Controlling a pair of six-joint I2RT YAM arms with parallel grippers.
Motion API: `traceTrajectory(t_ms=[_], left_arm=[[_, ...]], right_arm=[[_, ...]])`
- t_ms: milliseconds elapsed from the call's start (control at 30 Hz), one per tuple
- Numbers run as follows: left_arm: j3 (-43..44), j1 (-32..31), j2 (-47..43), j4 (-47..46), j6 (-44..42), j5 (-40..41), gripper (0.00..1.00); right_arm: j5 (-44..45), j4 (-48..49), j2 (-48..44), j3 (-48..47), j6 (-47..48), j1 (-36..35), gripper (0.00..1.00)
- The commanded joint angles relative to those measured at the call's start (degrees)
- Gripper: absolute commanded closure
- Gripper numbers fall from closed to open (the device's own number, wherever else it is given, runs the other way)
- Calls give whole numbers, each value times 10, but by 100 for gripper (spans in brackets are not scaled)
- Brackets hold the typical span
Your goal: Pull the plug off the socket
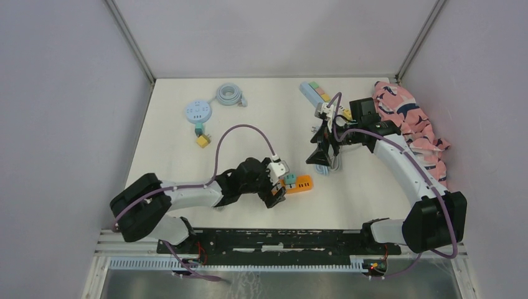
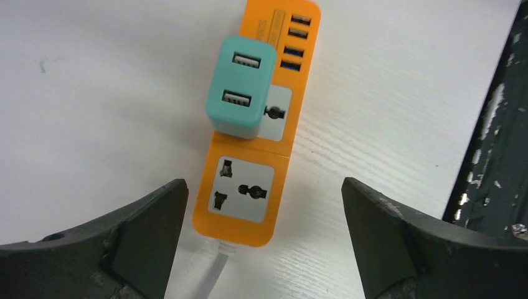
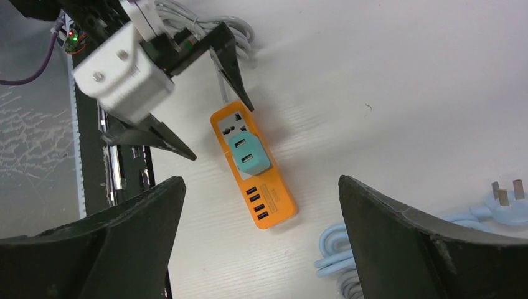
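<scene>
An orange power strip, the socket [image 1: 302,184], lies on the white table near the front, with a teal two-port USB plug [image 1: 289,180] seated in its middle outlet. My left gripper [image 1: 274,187] hangs open over the strip's cable end. In the left wrist view the plug [image 2: 241,86] sits beyond the fingers [image 2: 149,224], and the strip [image 2: 246,187] lies between them untouched. My right gripper [image 1: 322,156] is open and raised to the right of the strip. Its wrist view looks down on the strip [image 3: 277,202] and plug [image 3: 247,154].
A round pale-blue socket [image 1: 198,112] with a small yellow plug [image 1: 202,138] and coiled cable [image 1: 229,94] lies at the back left. A pastel strip [image 1: 315,91] and pink cloth [image 1: 411,124] are at the back right. A pale-blue cable coil [image 3: 348,249] lies beside the orange strip.
</scene>
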State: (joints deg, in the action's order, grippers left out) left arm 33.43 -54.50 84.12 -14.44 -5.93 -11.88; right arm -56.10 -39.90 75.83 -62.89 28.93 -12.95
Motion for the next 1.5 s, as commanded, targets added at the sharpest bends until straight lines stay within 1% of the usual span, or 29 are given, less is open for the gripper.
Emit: traceTrajectory(t_ms=[0, 133, 267, 333, 433, 567, 667, 767, 933, 1067, 1267, 1467], left_arm=[[-52, -2, -99, -103, 30, 26, 1], [-113, -2, -191, -147, 40, 60, 1], [-174, 0, -268, -208, 65, 93, 1], [-201, 1, -294, -232, 67, 91, 1], [-229, 1, -312, -257, 69, 96, 1], [-251, 1, -306, -279, 66, 101, 1], [-259, 1, -288, -300, 63, 100, 1], [-258, 0, -268, -306, 57, 90, 1], [-267, 0, -242, -330, 53, 72, 1], [-275, 1, -219, -356, 45, 48, 1], [-271, 1, -187, -372, 40, 43, 1], [-277, 1, -180, -384, 40, 46, 1]], right_arm=[[-25, 1, 2, -13, 32, 3, 1], [-39, 7, 1, -1, 51, 3, 1], [-76, -11, 0, 12, 114, 1, 1], [-85, -22, 0, 16, 155, -4, 1], [-69, -26, 4, 17, 175, -18, 1], [-24, -23, 15, 10, 201, -57, 2], [31, -17, 27, 2, 231, -110, 3], [89, -3, 51, -18, 228, -158, 3], [130, 45, 80, -15, 197, -194, 4], [149, 51, 89, 5, 207, -211, 6], [194, 57, 103, 36, 223, -230, 15], [224, 73, 115, 50, 220, -242, 26]])
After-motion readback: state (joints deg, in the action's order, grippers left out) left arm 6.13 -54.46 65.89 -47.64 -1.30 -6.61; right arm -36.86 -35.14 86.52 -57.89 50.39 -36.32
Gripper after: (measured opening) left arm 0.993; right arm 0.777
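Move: Down to the right hand's left is the teal plug, about 9 cm left, 4 cm back and some 14 cm lower. It stands in the orange socket strip, whose middle is at the same spot but about 18 cm below the hand. The blue cable lies about 6 cm ahead, 3 cm right and 19 cm below. From the left hand the plug is roughly 5 cm ahead, 5 cm right and about level. Sinking about 11 cm towards the teal plug, the right hand also goes some 6 cm left and 4 cm back, tipping its fingers down and turning counter-clockwise. It ends over the plug, fingers narrowing from wide open without touching yet. Meanwhile the open left hand lifts clear of the strip's cord end, draws about 5 cm left, levels its fingers and settles partway down. ##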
